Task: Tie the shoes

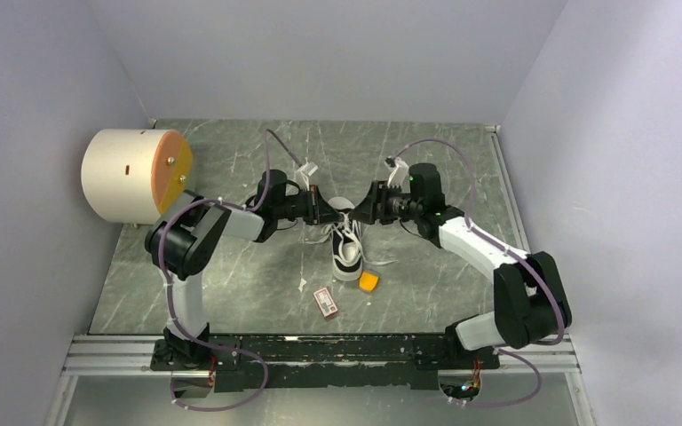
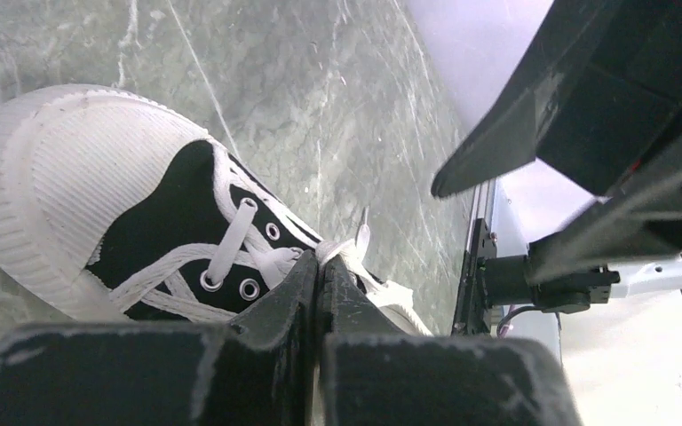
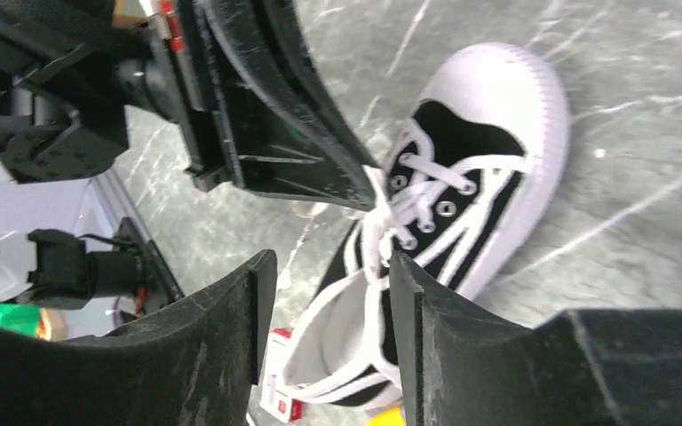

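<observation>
The black-and-white sneaker [image 1: 347,247] lies mid-table with its toe away from the arm bases and its white laces [image 2: 231,248] loose. My left gripper [image 1: 327,213] is above the laced part, and in the left wrist view [image 2: 322,266] it is shut on a bunched piece of white lace [image 2: 348,251]. My right gripper [image 1: 361,213] faces it from the right. In the right wrist view [image 3: 330,262] it is open and empty, its fingers [image 3: 222,319] either side of the shoe's opening [image 3: 337,328], above it. The left gripper's fingers [image 3: 293,115] show there by the eyelets.
An orange block [image 1: 368,281] lies by the shoe's heel and a red-and-white card [image 1: 326,302] nearer the bases. A white scrap [image 1: 302,285] is left of the shoe. A large white cylinder with an orange face [image 1: 133,176] stands at the far left. Walls close in three sides.
</observation>
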Available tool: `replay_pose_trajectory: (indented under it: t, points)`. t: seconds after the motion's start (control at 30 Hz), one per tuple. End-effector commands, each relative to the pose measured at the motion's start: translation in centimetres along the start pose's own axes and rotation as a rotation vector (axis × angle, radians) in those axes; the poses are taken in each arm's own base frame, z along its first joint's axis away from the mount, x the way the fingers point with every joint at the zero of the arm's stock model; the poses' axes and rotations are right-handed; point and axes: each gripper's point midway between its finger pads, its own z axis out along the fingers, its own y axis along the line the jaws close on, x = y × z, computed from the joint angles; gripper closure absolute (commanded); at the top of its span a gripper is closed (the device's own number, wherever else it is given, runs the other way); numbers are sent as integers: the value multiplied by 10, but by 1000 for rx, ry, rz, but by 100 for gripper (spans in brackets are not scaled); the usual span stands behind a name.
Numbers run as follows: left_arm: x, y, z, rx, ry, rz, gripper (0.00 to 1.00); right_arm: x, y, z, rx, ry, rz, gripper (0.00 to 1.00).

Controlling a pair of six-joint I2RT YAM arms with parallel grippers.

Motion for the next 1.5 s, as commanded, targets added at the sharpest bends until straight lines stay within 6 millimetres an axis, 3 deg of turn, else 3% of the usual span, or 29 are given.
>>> replay_pose_trajectory:
  t: [0.0,0.1,0.23,0.73,1.47]
  points:
    - [-13,1,0,5,-47,70,95,-5,-30,-5,88,12,4,49]
    - [-12,1,0,6,-35,68,95,-16,-38,2,60,-10,25,58]
    - [-12,2,1,8,-32,70,95,-6,-47,20,1,60,5,70]
    - [-8,3,-1,0,-13,77,95,4,-31,48,-188,125,15,71]
    - [-15,-9,3,73,-44,61,95,23,-22,51,-231,145,60,75]
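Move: Right hand, open and empty: the white lace still pinched in the left fingertips lies about 2 cm ahead, 3 cm to its left and 5 cm below. The shoe's middle is some 2 cm back, 1 cm left and 10 cm down; the yellow block about 11 cm back, 4 cm right and 12 cm down; the loose lace end 6 cm back, 6 cm right, near the table. For the left hand, that lace sits right at its fingertips. Down and forward the right hand dips about 5 cm, first swinging a little right, then coming back left along the left fingertips' line and turning counter-clockwise. Its fingers close to about half their starting gap and come to straddle the lace and the left fingertips, one on either side, without shutting. The left hand stays put, keeping its pinch on the lace above the shoe. ##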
